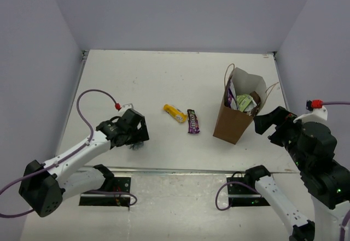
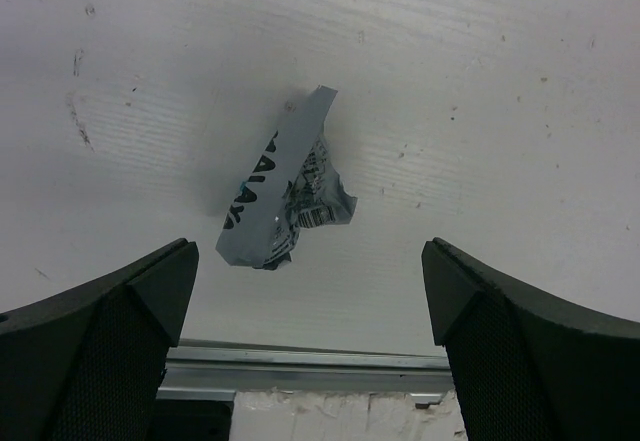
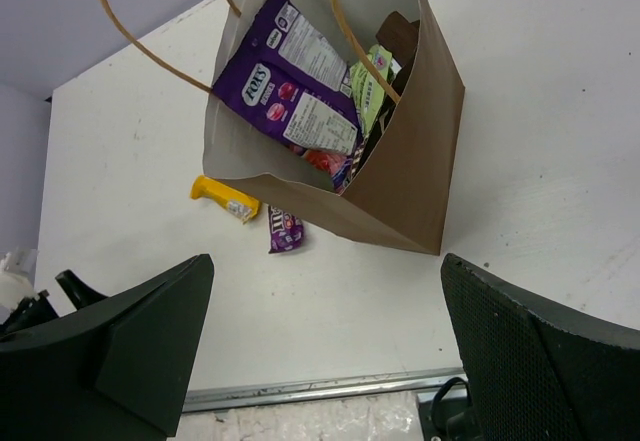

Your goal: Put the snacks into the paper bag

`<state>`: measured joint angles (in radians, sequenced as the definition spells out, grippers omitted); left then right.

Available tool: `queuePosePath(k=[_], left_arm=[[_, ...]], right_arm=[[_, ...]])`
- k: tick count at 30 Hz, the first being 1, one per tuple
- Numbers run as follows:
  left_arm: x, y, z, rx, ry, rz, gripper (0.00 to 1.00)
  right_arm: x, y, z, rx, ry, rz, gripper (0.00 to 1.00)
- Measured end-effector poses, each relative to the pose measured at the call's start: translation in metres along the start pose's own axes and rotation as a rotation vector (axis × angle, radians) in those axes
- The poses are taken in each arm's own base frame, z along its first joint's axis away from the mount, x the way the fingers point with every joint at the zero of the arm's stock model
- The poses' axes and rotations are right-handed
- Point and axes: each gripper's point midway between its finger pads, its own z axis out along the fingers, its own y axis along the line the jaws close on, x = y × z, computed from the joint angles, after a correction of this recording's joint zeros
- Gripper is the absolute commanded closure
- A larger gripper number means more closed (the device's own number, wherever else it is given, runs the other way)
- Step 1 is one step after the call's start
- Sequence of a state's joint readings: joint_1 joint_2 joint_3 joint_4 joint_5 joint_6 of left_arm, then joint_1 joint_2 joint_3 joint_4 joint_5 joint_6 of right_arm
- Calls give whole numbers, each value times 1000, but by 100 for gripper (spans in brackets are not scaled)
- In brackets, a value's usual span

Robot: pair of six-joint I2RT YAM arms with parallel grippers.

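The paper bag (image 1: 232, 123) stands upright at the right of the table, its mouth open. Inside the paper bag (image 3: 410, 161) lie a purple Fox's pouch (image 3: 285, 86), a green packet (image 3: 370, 86) and a dark brown wrapper (image 3: 400, 31). Left of it on the table are a yellow bar (image 1: 174, 113) and a purple packet (image 1: 193, 121). A crumpled grey wrapper (image 2: 280, 196) lies just ahead of my left gripper (image 2: 308, 261), which is open and empty. My right gripper (image 3: 328, 271) hangs open and empty above the table, near the bag's front right side.
A metal rail (image 1: 208, 171) runs along the table's near edge. White walls close the table in at the back and sides. The bag's thin loop handles (image 3: 140, 31) stick up over its mouth.
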<state>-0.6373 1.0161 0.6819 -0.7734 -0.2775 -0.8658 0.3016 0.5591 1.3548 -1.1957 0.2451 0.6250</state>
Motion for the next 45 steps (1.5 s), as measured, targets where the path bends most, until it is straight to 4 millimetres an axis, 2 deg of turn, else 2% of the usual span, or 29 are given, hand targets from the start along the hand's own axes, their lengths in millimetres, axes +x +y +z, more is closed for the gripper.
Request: queuePosePath(k=[8,16,17,19,20,21,24,30,32,34,38,39,42,44,45], left_arm=[[8,-2,24,-62,49,-2,0],[16,5,33,-104,72,-14,10],[17,7,34,-108,75,-15,14],[20,8,36,-115,81,-21,35],[21,9,37,-117,84,-19,47],[23,9,38,-120,86,-25,72],[26,9,41,-116,92,-32,100],[25,-8,40,-41,109,-47,100],[20,-22,36,17,110,-47,100],[6,-46,27,106,101,-49,100],[-39,-117,-9,376,42,-42,100],[-55,-142,-26,475,22,-35,100],[-86,-199,-68,682,-29,19,100],[-99,-238,-98,789,-52,83,100],[-105,-265,-119,859,-70,130,100]], right_arm=[[0,0,-1,-9,-1,-6,1],[0,-2,-1,1,-10,-7,1],[0,-2,-2,0,-11,-7,1],[0,-3,-2,-3,-13,-6,1],[1,-3,-3,-4,-14,-6,1],[2,-4,-3,-4,-12,-7,1],[3,-4,-2,-1,-9,-8,1],[3,-4,-2,-3,-8,-9,1],[3,-4,-3,-6,-11,-8,1],[3,-4,-3,-9,-12,-8,1],[3,-5,-4,-10,-14,-7,1],[3,-5,-4,-10,-14,-7,1],[3,-5,-4,-10,-15,-5,1],[3,-5,-4,-10,-15,-3,1],[3,-5,-4,-11,-15,-3,1]])
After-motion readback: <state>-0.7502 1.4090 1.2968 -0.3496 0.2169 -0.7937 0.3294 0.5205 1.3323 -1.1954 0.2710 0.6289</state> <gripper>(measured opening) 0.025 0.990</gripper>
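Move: The silver snack lies almost directly under the open left fingers, about 5 cm below them. From this hand the yellow snack lies some 13 cm ahead and 17 cm to the right, and the purple bar about 9 cm ahead and 25 cm to the right, both about 5 cm lower. The paper bag stands roughly 43 cm to the right and 8 cm ahead, its middle some 5 cm higher. From the right hand the silver snack is about 47 cm left, 5 cm ahead and 31 cm below. Sink the left gripper about 5 cm with its fingers astride the silver snack and shut them to pinch it. Then raise the snack off the table, slowly at first and then fast, some 25 cm up and about as far right, a little forward, towards the paper bag, swinging the fingertips up and round clockwise to point at the bag. ##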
